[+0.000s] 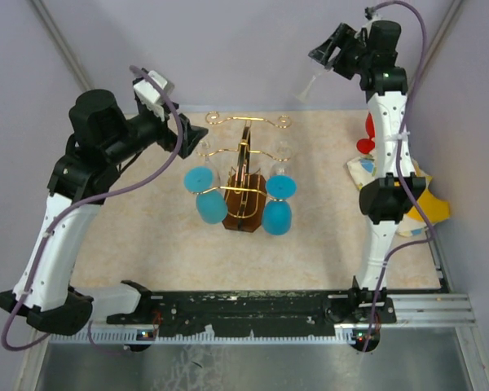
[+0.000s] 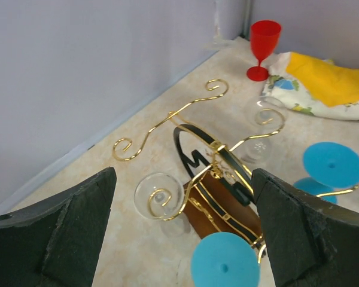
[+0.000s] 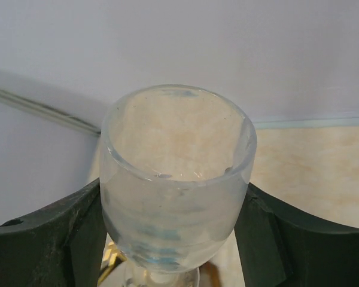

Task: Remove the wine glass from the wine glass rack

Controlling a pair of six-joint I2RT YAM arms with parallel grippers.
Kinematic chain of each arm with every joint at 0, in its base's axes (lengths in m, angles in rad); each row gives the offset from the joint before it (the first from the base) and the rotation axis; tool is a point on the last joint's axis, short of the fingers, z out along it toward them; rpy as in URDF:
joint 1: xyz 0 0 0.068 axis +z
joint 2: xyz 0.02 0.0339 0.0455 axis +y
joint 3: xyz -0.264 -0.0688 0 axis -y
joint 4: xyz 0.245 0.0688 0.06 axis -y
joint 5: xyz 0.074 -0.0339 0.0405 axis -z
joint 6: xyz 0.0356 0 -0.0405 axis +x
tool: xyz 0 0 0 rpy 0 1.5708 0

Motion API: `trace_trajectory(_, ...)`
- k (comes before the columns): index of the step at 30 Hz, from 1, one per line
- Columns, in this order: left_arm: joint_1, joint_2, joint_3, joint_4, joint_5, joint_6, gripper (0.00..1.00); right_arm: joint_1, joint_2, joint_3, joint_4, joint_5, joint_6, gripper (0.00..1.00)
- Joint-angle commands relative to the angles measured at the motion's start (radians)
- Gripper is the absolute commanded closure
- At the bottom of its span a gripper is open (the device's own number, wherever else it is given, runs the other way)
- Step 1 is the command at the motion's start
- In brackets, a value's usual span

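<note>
My right gripper (image 3: 175,230) is shut on the bowl of a clear wine glass (image 3: 176,179), which fills the gap between its fingers. In the top view that gripper (image 1: 324,57) is raised high above the table's far right, with the wine glass (image 1: 306,86) sticking out toward the left. The gold wire wine glass rack (image 1: 245,167) stands mid-table on its brown base (image 2: 206,216). My left gripper (image 1: 194,135) hovers open at the rack's left side. Between its fingers (image 2: 54,239) I see a clear glass foot (image 2: 160,196) hung in a curled loop, and a blue foot (image 2: 224,260).
Blue glasses hang on the rack's left (image 1: 209,204) and right (image 1: 278,213). Another clear glass (image 2: 260,128) hangs on the far side. A red wine glass (image 2: 264,46) stands at the back right next to a yellow patterned cloth (image 2: 326,84). Walls close the back and sides.
</note>
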Motion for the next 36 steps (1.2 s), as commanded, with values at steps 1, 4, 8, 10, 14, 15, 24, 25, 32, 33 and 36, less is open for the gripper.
trace_trajectory(1,0.041,-0.014,-0.045,0.124,-0.135,-0.055,0.00,0.062,0.022,0.032,0.001,0.322,-0.360,0.57)
trace_trajectory(4,0.093,-0.020,-0.105,0.200,-0.111,-0.091,0.00,0.079,0.063,0.035,0.023,0.459,-0.446,0.57)
trace_trajectory(8,0.158,-0.037,-0.172,0.264,-0.025,-0.138,0.00,0.127,0.057,-0.092,0.189,0.691,-0.609,0.56)
trace_trajectory(10,0.177,-0.042,-0.204,0.287,-0.002,-0.149,0.00,0.151,0.014,-0.252,0.358,0.817,-0.694,0.56)
trace_trajectory(14,0.213,-0.058,-0.279,0.352,0.041,-0.183,0.00,0.180,-0.024,-0.525,0.681,0.961,-0.844,0.58)
trace_trajectory(15,0.220,-0.059,-0.294,0.366,0.049,-0.189,0.00,0.183,-0.021,-0.564,0.745,0.986,-0.865,0.58)
trace_trajectory(24,0.240,-0.032,-0.331,0.407,0.082,-0.200,0.00,0.191,0.001,-0.843,1.210,1.064,-0.917,0.66)
trace_trajectory(25,0.240,-0.031,-0.333,0.409,0.083,-0.199,0.00,0.190,0.004,-0.857,1.238,1.065,-0.910,0.66)
trace_trajectory(32,0.243,-0.025,-0.369,0.430,0.103,-0.208,0.00,0.175,0.070,-0.902,1.411,1.040,-0.844,0.63)
trace_trajectory(33,0.244,-0.024,-0.375,0.432,0.103,-0.208,0.00,0.174,0.082,-0.907,1.434,1.036,-0.841,0.62)
trace_trajectory(36,0.246,-0.019,-0.386,0.440,0.101,-0.209,0.00,0.171,0.104,-0.917,1.483,1.011,-0.842,0.63)
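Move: The right hand, holding a clear wine glass, has bare table about 6 cm ahead, 10 to its right and 40 below; the red glass stands some 21 cm right, 2 back and 31 below. For the open left hand, the clear glass on the rack's middle-left hook lies roughly 10 cm ahead, 3 right and 28 below; the left blue glass hangs 1 cm ahead, 2 right, 32 below. Keeping its grip on the clear glass's bowl, the right hand carries it down some 24 cm while edging forward and right, away from the rack towards the red glass, left side rolling down and fingers swinging clockwise to point forward, then climbs about 5 cm. The left hand, still wide open, goes forward and left, then sinks, closing on the clear glass on the middle-left hook. ##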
